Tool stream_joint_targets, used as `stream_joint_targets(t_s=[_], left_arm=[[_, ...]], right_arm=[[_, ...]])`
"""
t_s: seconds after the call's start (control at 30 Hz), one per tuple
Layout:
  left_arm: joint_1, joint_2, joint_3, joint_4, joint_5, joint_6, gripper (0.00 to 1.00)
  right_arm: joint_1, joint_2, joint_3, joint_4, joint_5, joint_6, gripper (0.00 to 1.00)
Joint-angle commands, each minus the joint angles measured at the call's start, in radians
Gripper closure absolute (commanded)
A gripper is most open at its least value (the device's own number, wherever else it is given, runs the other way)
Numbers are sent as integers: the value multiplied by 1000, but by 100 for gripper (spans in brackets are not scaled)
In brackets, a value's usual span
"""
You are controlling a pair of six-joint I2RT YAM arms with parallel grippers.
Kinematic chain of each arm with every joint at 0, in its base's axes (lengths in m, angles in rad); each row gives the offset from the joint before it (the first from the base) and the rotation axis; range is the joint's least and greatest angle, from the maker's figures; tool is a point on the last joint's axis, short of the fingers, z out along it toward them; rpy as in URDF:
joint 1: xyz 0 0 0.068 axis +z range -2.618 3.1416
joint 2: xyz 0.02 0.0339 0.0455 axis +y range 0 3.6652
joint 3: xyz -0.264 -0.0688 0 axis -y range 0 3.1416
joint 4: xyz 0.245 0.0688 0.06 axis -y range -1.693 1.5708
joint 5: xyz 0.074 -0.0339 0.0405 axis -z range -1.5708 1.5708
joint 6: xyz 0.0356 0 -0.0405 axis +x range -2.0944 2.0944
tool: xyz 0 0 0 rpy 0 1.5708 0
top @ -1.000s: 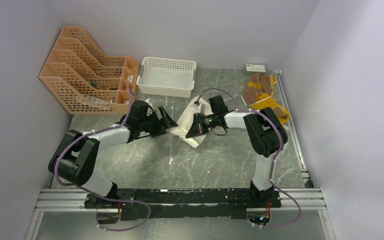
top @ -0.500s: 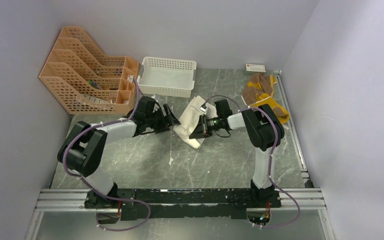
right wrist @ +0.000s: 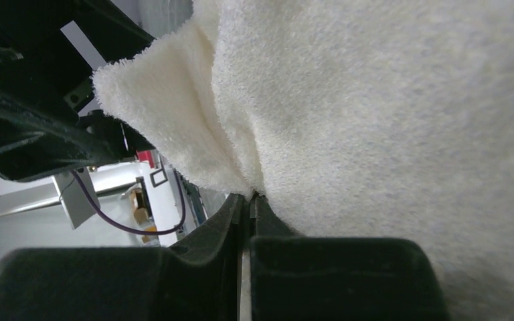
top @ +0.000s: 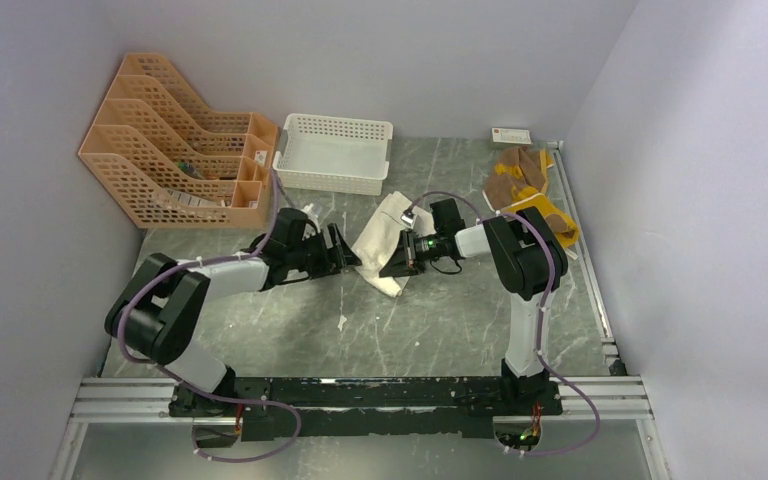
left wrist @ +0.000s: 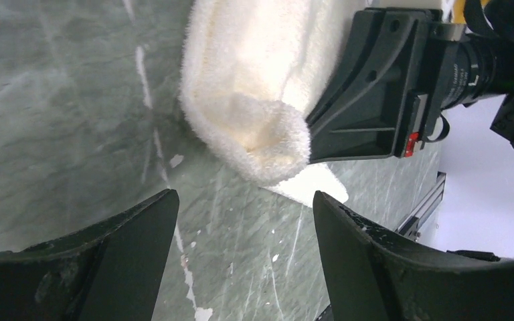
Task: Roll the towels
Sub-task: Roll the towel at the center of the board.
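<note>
The cream-white towel (top: 380, 238) lies partly folded at the table's middle, with a doubled-over end (left wrist: 274, 137) nearest the left arm. My right gripper (top: 394, 262) is shut on a pinch of it; in the right wrist view the fingertips (right wrist: 249, 198) meet on the cloth (right wrist: 388, 114). My left gripper (top: 350, 257) is open just left of the towel, low over the table. Its fingers (left wrist: 140, 227) frame bare tabletop short of the folded end, with the gripper's midpoint (left wrist: 244, 197) apart from the cloth. The brown and mustard-yellow towel (top: 523, 190) lies crumpled at the back right.
Orange lattice file racks (top: 175, 150) stand at the back left. A white lattice basket (top: 335, 150) sits behind the cream towel. A small white box (top: 511, 134) lies at the back wall, and a metal rail (top: 582, 240) runs along the right side.
My left gripper has swung down and right toward the cream towel's left end, its jaws a little narrower. The right gripper shifted slightly right with the towel, then held still.
</note>
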Motion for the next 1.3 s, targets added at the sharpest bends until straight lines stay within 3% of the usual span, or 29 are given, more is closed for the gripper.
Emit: stream_joint_targets(t_s=[0.0,0.2,0.43,0.7,0.93,1.07,1.27], left_arm=[[-40,44,1,144,35,2,15],[-64,138,49,158,15,-21,16],[-62,213,126,0,-90,-19,23],[-63,290,208,-93,-144,-24,47],[-60,332,251,-141,-165,-7,51],[-60,353,288,-171,-163,9,56],[-57,367,323,-204,-162,32,58]], right_arm=[[-11,22,19,-32,19,-20,100],[-11,13,30,-70,29,-47,100],[-11,9,28,-76,33,-50,100],[-11,-4,29,-126,49,-86,100],[-9,-44,104,-259,173,-173,100],[19,-149,174,-383,390,-267,70],[141,-318,221,-471,725,-408,58]])
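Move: The towel's curled near-left edge, which the left hand goes for, lies about 4 cm ahead of it, 4 cm to its right and 4 cm below. The right hand's shut fingers already pinch a fold of the same towel; from them that edge is roughly 4 cm ahead, 3 cm left and level. From the left hand, the white basket stands some 24 cm ahead and 2 cm to the left, and the right fingertips are about 7 cm to the right and 3 cm lower, neither ahead nor back. The towel's near-left edge is taken between the left fingers: that hand slides right and down, then forward, about 7 cm in all, its fingers closing to around half open. The right hand keeps its pinch on the fold almost until the end, then opens, lets go and pulls away forward and up about 6 cm, tilting some 30 degrees. ##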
